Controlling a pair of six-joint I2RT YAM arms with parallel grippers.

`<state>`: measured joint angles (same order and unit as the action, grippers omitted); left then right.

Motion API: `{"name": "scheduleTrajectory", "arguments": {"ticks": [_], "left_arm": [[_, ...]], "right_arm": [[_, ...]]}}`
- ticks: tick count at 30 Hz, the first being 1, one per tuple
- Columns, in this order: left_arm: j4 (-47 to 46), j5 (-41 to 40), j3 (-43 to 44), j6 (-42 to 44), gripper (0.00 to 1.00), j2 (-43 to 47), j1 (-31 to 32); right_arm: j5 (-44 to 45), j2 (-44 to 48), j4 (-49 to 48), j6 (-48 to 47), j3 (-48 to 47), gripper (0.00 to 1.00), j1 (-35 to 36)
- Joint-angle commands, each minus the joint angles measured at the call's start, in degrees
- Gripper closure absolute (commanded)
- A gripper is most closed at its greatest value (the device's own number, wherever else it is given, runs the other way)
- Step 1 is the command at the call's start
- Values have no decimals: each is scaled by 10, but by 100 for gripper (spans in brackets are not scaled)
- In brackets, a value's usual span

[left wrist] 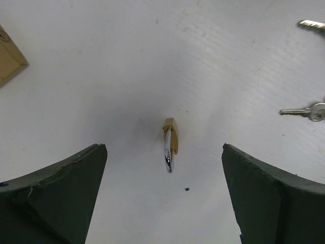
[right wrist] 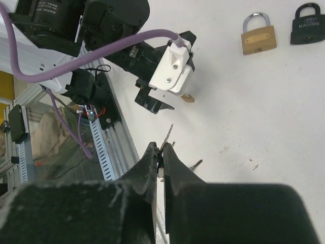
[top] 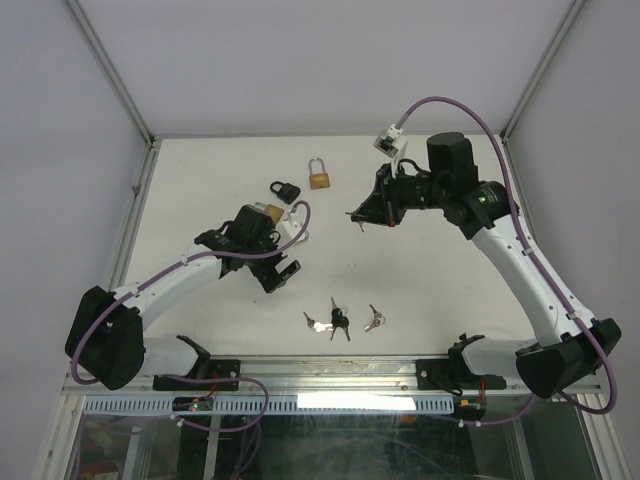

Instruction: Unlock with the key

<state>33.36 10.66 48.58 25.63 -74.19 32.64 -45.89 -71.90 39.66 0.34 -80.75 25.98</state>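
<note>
A small brass padlock point(left wrist: 171, 136) shows edge-on between my left fingers, its shiny shackle pointing at the camera, and touches neither finger. My left gripper point(left wrist: 162, 149) is wide open over it. The same padlock point(right wrist: 188, 97) peeks out under the left gripper in the right wrist view. My right gripper point(right wrist: 161, 152) is shut on a key point(right wrist: 168, 134), whose blade sticks out past the fingertips. From above, the right gripper point(top: 360, 218) hangs over the table's middle, right of the left gripper point(top: 283, 274).
A black padlock point(top: 286, 190) and a second brass padlock point(top: 319, 176) lie at the back of the table. Several keys point(top: 340, 318) lie near the front edge, some bunched together. Two keys point(left wrist: 310, 112) show at the right of the left wrist view.
</note>
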Motion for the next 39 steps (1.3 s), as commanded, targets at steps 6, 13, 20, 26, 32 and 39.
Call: {"name": "scheduleTrajectory", "arguments": {"ticks": [6, 13, 20, 26, 32, 39], "left_arm": [[-57, -59, -23, 38, 2, -54, 4], [-60, -34, -35, 33, 32, -64, 5], [-80, -28, -38, 17, 35, -73, 9], [-86, -23, -33, 11, 54, -106, 10], [-87, -13, -34, 13, 67, -103, 10], [-72, 29, 4, -39, 100, -98, 2]], "right_arm": [[19, 5, -3, -14, 3, 100, 7], [20, 5, -16, -11, 6, 100, 7], [17, -6, -11, -18, -10, 100, 7], [21, -7, -6, -21, -11, 100, 7], [34, -3, 2, -27, -23, 100, 7], [0, -1, 9, -31, -30, 100, 5]]}}
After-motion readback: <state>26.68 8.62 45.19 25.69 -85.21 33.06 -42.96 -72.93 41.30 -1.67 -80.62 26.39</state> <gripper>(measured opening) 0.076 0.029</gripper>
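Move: The small brass padlock stands edge-on almost right under my open left hand, about 7 cm below and 1 cm to the left. From this hand the big brass padlock lies some 16 cm ahead and 2 cm left; the small key is about 10 cm back and 8 cm right, the black key bunch 9 cm back and 14 cm right, all at table level. From my right hand the small padlock is about 17 cm left, level fore-and-aft and 31 cm below. I bring my left hand down about 6 cm onto the small padlock, first easing some 2 cm left and tilting slightly, then edging partly back to the right. The wide-open fingers start closing in stages once most of the drop is done, and at the bottom they shut, pinching the small padlock between the tips. My right hand keeps its grip on the key, almost still. ##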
